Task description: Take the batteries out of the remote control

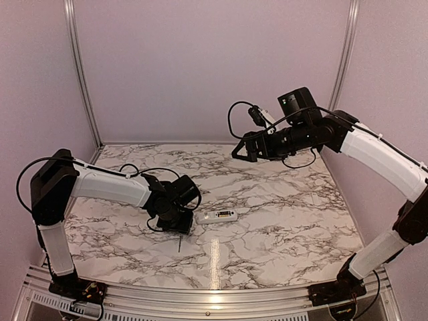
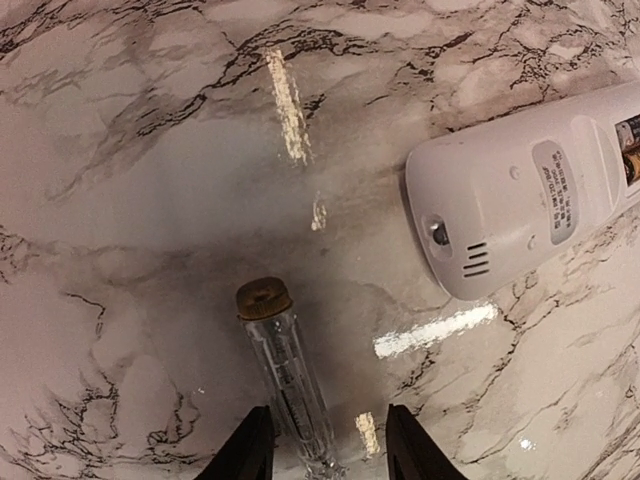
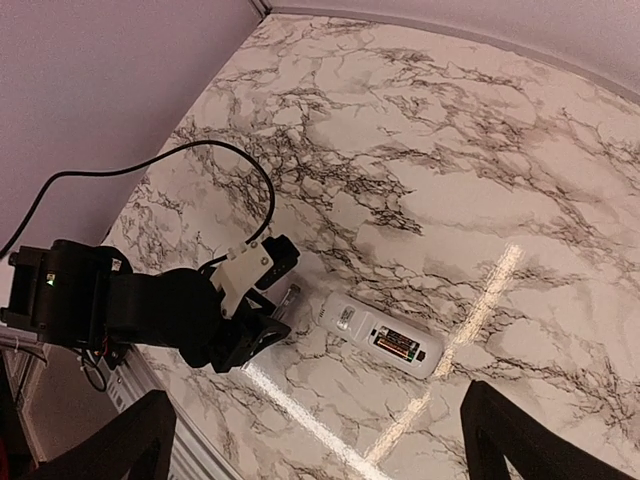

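Observation:
The white remote control lies back-up on the marble table, its battery bay uncovered. The batteries still sit inside it, brownish-gold and dark. My left gripper is low over the table just left of the remote. It is open around a clear pen-like tool with a brown cap. The tool rests against the left finger, with a gap to the right finger. My right gripper hangs high above the back of the table, wide open and empty.
The pale walls and metal corner posts enclose the marble table. A black cable loops off the left wrist. The metal rail runs along the near edge.

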You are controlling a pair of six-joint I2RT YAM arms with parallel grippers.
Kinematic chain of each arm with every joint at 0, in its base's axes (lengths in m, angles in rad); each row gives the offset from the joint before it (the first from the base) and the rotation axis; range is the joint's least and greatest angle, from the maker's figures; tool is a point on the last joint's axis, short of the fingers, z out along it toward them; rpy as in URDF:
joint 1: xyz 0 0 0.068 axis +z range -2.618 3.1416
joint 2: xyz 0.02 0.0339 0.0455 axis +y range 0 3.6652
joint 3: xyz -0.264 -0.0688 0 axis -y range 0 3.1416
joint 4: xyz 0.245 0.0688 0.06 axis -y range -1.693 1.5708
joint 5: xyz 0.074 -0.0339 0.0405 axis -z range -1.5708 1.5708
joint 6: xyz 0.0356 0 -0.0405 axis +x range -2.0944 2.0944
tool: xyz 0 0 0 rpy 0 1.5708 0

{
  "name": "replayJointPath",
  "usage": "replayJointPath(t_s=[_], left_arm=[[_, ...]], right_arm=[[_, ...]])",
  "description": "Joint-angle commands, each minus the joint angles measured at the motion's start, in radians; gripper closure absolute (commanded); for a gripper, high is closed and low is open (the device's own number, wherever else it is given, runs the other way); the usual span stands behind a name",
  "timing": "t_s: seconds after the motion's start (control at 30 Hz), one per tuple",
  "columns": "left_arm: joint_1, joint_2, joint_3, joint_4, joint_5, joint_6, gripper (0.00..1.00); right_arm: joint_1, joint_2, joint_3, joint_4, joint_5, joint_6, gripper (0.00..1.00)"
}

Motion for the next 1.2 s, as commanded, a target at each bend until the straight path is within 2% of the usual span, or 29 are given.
replayJointPath(t_s=[0.0, 0.37, 0.5, 0.6, 1.03, 1.17], left_arm=[[-0.017, 0.033, 0.013, -0.073, -0.051, -0.040, 0.61], [-0.041, 0.090, 0.038, -0.080, -0.078, -0.067, 0.71], [-0.046, 0.093, 0.048, -0.078, -0.097, -0.075, 0.83], [-0.046, 0.075, 0.050, -0.061, -0.102, -0.069, 0.89], [-0.046, -0.052, 0.038, -0.022, -0.106, 0.022, 0.91], [-0.046, -0.120, 0.023, 0.013, -0.087, 0.096, 0.91]], right_arm=[[0.003, -0.002, 0.041, -0.048, 0.025, -0.048, 0.02], [0.003, -0.002, 0.039, -0.077, 0.028, -0.097, 0.02], [0.003, -0.002, 0.042, -0.088, 0.028, -0.109, 0.02], [0.004, -0.002, 0.045, -0.093, 0.033, -0.114, 0.01], [-0.019, -0.018, 0.036, -0.095, 0.047, -0.109, 0.02], [-0.035, -0.023, 0.033, -0.094, 0.033, -0.101, 0.02]])
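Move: The left hand is right over the screwdriver: the screwdriver's middle is about 1 cm back, level sideways and 1 cm below, with the clear handle reaching ahead between the fingers and the shaft trailing back. The opened remote control lies about 6 cm ahead and 10 cm to the right, its batteries some 12 cm to the right. From the right hand, the screwdriver is about 16 cm left, 6 cm back and 28 cm below. Staying almost in place with barely a dip and a turn of about 5 degrees, the left hand closes its part-open fingers until they pinch the screwdriver's clear handle, holds there briefly, then starts straight up by some 2 cm, keeping its grip. Meanwhile the open right hand drifts about 2 cm to the right and down, high above the table. ##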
